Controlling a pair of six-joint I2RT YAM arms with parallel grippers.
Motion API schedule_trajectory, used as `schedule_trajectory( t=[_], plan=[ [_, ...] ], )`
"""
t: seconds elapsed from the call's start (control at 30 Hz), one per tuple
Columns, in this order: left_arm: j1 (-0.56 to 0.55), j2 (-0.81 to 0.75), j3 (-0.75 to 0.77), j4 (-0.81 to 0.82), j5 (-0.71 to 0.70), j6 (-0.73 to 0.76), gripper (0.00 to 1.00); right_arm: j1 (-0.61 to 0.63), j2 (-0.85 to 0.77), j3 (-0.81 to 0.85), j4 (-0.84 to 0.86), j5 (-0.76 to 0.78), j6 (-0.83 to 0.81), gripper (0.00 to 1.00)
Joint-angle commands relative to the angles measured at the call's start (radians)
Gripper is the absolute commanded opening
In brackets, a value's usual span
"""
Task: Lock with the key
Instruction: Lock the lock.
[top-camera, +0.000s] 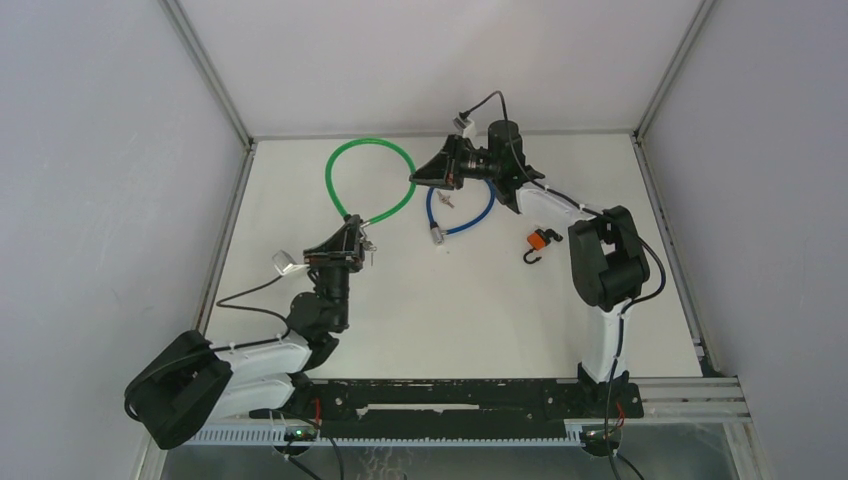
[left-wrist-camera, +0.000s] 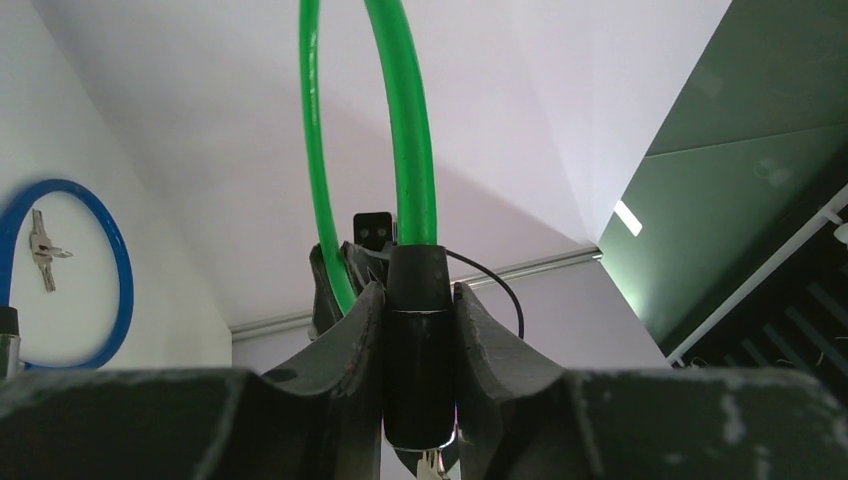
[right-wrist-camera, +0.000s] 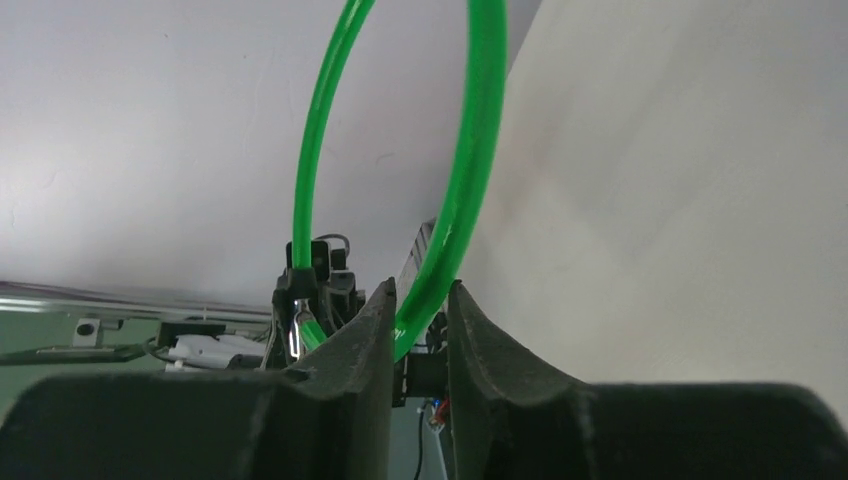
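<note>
A green cable lock (top-camera: 368, 180) is held up as a loop above the white table. My left gripper (top-camera: 353, 235) is shut on its black cylinder body (left-wrist-camera: 418, 340), and the green cable (left-wrist-camera: 405, 130) rises from the body's top. A silver key (left-wrist-camera: 432, 465) pokes out below the body. My right gripper (top-camera: 416, 176) is at the loop's right side. In the right wrist view the right gripper (right-wrist-camera: 420, 292) has its jaws slightly apart, with the green cable (right-wrist-camera: 470, 190) passing between the tips and a gap beside it. Beyond it the lock body and a silver piece (right-wrist-camera: 297, 325) show.
A blue cable lock (top-camera: 462, 212) with a bunch of keys (top-camera: 445, 200) inside its loop lies right of the green one; the blue lock (left-wrist-camera: 112, 262) also shows at the left in the left wrist view. A small orange and black hook (top-camera: 540, 241) lies near the right arm.
</note>
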Motion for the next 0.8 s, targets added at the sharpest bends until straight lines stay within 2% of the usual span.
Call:
schedule_trajectory(
  t=[0.0, 0.1, 0.2, 0.4, 0.67, 0.77],
  plan=[
    [-0.005, -0.025, 0.003, 0.04, -0.014, 0.044, 0.0, 0.065, -0.079, -0.008, -0.007, -0.143, -0.037, 0.33],
    [-0.003, -0.022, -0.002, 0.043, -0.03, 0.044, 0.0, 0.064, -0.085, -0.026, 0.011, -0.138, -0.021, 0.45],
    [-0.004, -0.025, -0.004, 0.043, -0.048, 0.05, 0.0, 0.062, -0.106, -0.051, 0.011, -0.12, -0.022, 0.66],
    [-0.002, -0.033, -0.003, 0.044, -0.066, 0.079, 0.0, 0.055, -0.165, -0.106, -0.012, -0.1, -0.022, 0.99],
    [0.002, -0.027, 0.001, 0.053, -0.061, 0.093, 0.0, 0.076, -0.295, -0.234, -0.005, -0.068, -0.004, 0.99],
    [0.015, -0.034, 0.013, 0.059, 0.001, 0.108, 0.0, 0.1, -0.314, -0.268, 0.023, -0.094, 0.011, 0.98]
  ],
)
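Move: The key in the green lock lies about 15 cm back and 8 cm left of the right hand, near its height. The green cable still runs between those fingertips. Down on the table, some 16 cm below, the blue lock lies about 3 cm back and 5 cm right, the loose keys about 9 cm ahead and 7 cm right. From the left hand, which holds the green lock, the key is some 3 cm back, 2 cm right and slightly below. Backward towards the key, the right hand travels nearly 10 cm, spreading its fingers from a quarter open to full width and coming free of the green cable. It swings slightly left and about 10 degrees counter-clockwise at first, then rises some 2 cm while easing right again. The left hand keeps its pinch on the green lock, drifting about 1 cm left and down. ##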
